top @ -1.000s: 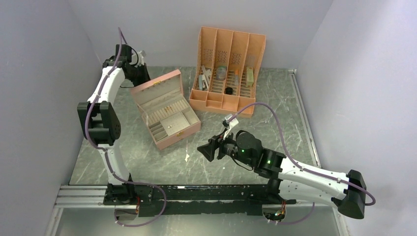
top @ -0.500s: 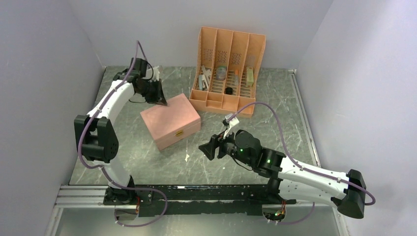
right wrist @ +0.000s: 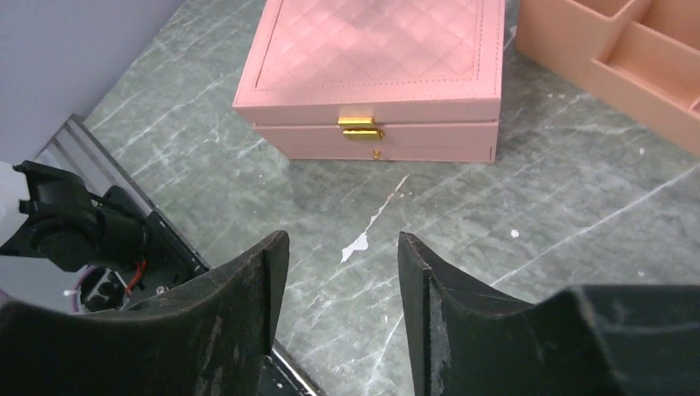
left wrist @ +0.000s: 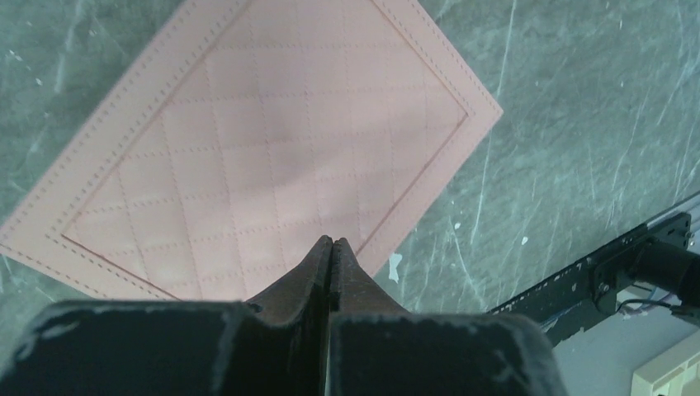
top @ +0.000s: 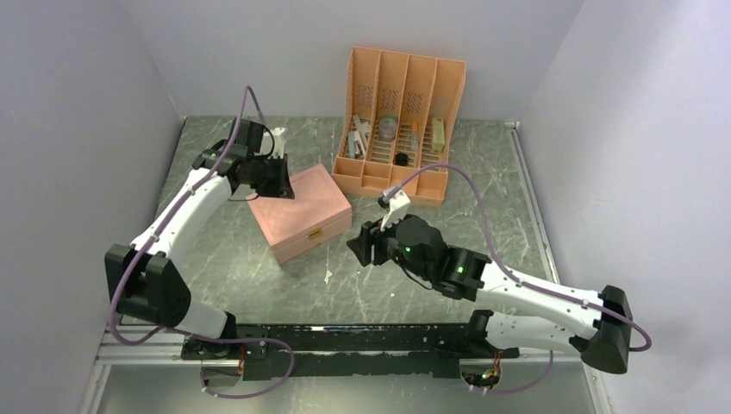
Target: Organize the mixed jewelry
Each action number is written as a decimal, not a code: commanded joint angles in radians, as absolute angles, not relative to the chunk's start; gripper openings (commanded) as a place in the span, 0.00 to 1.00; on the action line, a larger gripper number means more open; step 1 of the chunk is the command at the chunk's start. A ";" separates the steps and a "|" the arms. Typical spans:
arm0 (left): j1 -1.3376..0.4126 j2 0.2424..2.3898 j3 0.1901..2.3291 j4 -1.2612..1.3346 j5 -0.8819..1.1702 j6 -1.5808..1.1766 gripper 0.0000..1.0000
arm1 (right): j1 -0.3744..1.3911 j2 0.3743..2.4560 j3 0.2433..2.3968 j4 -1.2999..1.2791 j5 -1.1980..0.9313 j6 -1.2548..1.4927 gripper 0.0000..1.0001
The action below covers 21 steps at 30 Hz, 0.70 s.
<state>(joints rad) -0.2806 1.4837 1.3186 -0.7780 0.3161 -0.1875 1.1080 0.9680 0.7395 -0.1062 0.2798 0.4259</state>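
Note:
The pink jewelry box [top: 299, 213] lies closed on the green marbled table, its gold clasp [right wrist: 359, 126] facing my right gripper. No mixed jewelry shows in any view. My left gripper [top: 280, 185] is shut with nothing in it. In the left wrist view its tips [left wrist: 332, 241] hang over the near corner of the quilted pink lid [left wrist: 248, 140]. My right gripper [top: 355, 246] stands open and empty just right of the box's front. In the right wrist view it [right wrist: 342, 247] is above bare table, short of the box [right wrist: 371, 49].
An orange slotted organizer [top: 398, 121] with grey and black oddments stands behind the box to the right, and its low front trays [right wrist: 611, 66] show in the right wrist view. A white fleck [top: 328, 276] marks the table. The black base rail [top: 345, 336] runs along the near edge.
The box's lid, open a second ago, is now down. My left arm has drawn back over the lid. My right gripper has moved up toward the box and its jaws have narrowed a little.

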 commanded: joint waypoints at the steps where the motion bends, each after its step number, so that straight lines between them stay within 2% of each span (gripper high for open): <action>1: -0.313 1.429 1.240 -0.749 0.296 -0.195 0.05 | 1.094 1.053 0.840 -0.147 0.275 0.358 0.49; 5: -0.336 1.399 1.189 -0.743 0.298 -0.198 0.05 | 1.080 1.185 0.968 -0.197 0.236 0.329 0.13; 7: -0.343 1.382 1.171 -0.739 0.288 -0.201 0.05 | 1.076 1.231 1.009 -0.202 0.236 0.325 0.00; 21: -0.374 1.338 1.058 -0.689 0.248 -0.220 0.05 | 1.026 1.565 1.215 -0.162 0.171 0.336 0.00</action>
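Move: The gold clasp on the closed jewelry box's front lies about 11 cm ahead of the right hand, 11 to its left and 13 below. From the same hand, a white patch on the bare table is some 5 cm ahead and 9 left, 21 below, and the orange organizer's front bins are 28 ahead, 7 right, 16 below. From the left hand, over the lid, the clasp is about 4 cm back, 6 right and 9 below; the lid's middle is 2 ahead, 2 right, 7 below. Left and forward goes the right hand, roughly 10 cm, towards the box's clasp edge, rising slightly, then sinking, while its half-open fingers shut on nothing and the wrist rolls some 10 degrees, left side down. Meanwhile the left hand, fingers still shut, draws back about 5 cm and sinks 4 over the lid towards its front edge. ##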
